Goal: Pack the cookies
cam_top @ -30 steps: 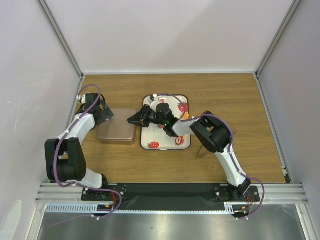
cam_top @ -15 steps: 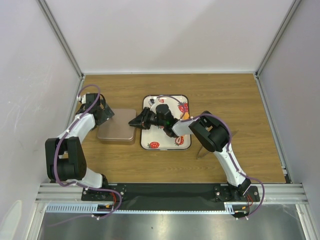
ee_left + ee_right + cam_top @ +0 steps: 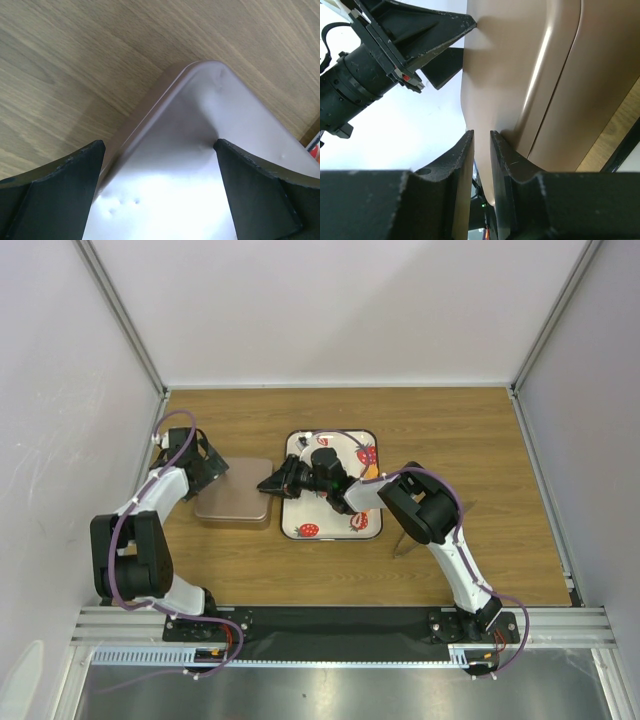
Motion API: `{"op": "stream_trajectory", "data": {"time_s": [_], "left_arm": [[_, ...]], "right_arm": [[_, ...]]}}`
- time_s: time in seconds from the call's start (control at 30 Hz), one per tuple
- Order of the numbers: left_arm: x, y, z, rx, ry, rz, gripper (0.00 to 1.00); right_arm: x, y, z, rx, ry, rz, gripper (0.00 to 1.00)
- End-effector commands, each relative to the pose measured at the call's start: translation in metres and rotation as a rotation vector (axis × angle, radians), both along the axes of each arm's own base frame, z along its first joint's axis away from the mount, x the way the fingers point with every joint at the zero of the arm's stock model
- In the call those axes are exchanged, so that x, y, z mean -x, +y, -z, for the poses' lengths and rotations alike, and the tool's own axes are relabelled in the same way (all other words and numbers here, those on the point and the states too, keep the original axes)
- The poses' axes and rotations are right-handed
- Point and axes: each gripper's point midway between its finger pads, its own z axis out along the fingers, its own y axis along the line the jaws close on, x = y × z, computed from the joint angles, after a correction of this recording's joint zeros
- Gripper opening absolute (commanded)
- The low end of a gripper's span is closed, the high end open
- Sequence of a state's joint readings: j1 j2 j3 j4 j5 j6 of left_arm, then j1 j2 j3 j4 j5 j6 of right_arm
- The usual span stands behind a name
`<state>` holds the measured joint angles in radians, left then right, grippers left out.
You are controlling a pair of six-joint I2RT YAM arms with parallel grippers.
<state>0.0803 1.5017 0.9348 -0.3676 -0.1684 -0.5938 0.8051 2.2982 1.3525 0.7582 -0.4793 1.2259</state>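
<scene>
No cookies show in any view. A flat brown tin (image 3: 235, 503) lies on the table left of the tray. My right gripper (image 3: 266, 483) reaches left across the tray and is nearly shut at the right edge of the tin's lid (image 3: 520, 75), with nothing between its fingertips (image 3: 481, 134). My left gripper (image 3: 207, 468) is open at the tin's far-left corner (image 3: 200, 100), one finger (image 3: 70, 185) on each side. In the right wrist view the left gripper (image 3: 455, 42) stands at the lid's far edge.
A white tray (image 3: 300, 520) with red strawberry prints lies in the middle of the wooden table (image 3: 450, 430), under my right wrist. White walls close in the left, far and right sides.
Almost nothing has moved. My right wrist has shifted very slightly, and the tin and the left gripper stay where they were.
</scene>
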Motion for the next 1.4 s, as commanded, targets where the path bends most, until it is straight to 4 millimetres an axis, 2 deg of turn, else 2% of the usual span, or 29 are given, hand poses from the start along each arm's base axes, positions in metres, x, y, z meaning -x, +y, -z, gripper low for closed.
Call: {"op": "stream_trajectory", "data": {"time_s": [0.0,0.3,0.67,0.87,0.97,1.07,1.1,1.2,1.23,1.27,1.33,1.37], "left_arm": [[0.015,-0.003,0.024,0.042,0.075,-0.008,1.0],[0.022,-0.004,0.038,0.12,0.099,-0.041,1.0],[0.029,-0.002,0.051,0.154,0.129,-0.073,1.0],[0.036,-0.002,0.061,0.182,0.15,-0.091,1.0],[0.035,0.0,0.059,0.181,0.149,-0.093,1.0],[0.03,0.004,0.052,0.161,0.136,-0.085,1.0],[0.03,0.005,0.051,0.157,0.135,-0.086,1.0],[0.029,0.005,0.05,0.149,0.132,-0.076,1.0],[0.029,0.005,0.05,0.151,0.132,-0.073,1.0],[0.029,0.004,0.051,0.152,0.134,-0.071,1.0],[0.028,0.004,0.05,0.152,0.133,-0.067,1.0],[0.027,0.005,0.05,0.151,0.13,-0.067,1.0]], "right_arm": [[0.006,-0.004,0.04,0.119,0.032,-0.002,0.25],[0.009,-0.004,0.04,0.164,-0.014,-0.014,0.25],[0.012,-0.002,0.054,0.224,-0.015,-0.035,0.25],[0.011,-0.002,0.054,0.232,-0.022,-0.034,0.25],[0.009,-0.003,0.05,0.204,-0.01,-0.044,0.26],[-0.005,-0.008,0.04,0.15,0.009,-0.033,0.26],[-0.015,-0.009,0.03,0.125,-0.001,-0.023,0.27],[-0.041,-0.016,0.021,0.09,0.014,-0.001,0.28],[-0.05,-0.014,0.009,0.066,-0.001,0.004,0.28],[-0.058,-0.017,0.011,0.063,0.012,0.014,0.28],[-0.069,-0.013,-0.001,0.039,-0.009,0.019,0.28],[-0.073,-0.013,0.0,0.043,-0.004,0.026,0.29]]}}
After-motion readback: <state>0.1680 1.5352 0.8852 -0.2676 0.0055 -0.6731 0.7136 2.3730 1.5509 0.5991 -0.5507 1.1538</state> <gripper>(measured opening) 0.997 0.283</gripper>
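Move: The lid's middle lies some 7 cm right and 2 cm back of the left hand, about 3 cm below it. From the right hand, the lid's middle is roughly 8 cm left, level fore and aft, and 2 cm below, while its far right corner is about 7 cm ahead and 3 cm right. The cookie tray's middle lies around 19 cm right of the right hand, level with it and 5 cm lower. Keep the open left gripper at the lid's far left part, one finger over the top and one outside the left wall, and sink about 1.5 cm while rolling its left side down some 10 degrees. Hold the nearly shut right fingertips on the lid's right edge, easing 1 cm left, then sweep them quickly forward about 5.5 cm towards the far right corner. ##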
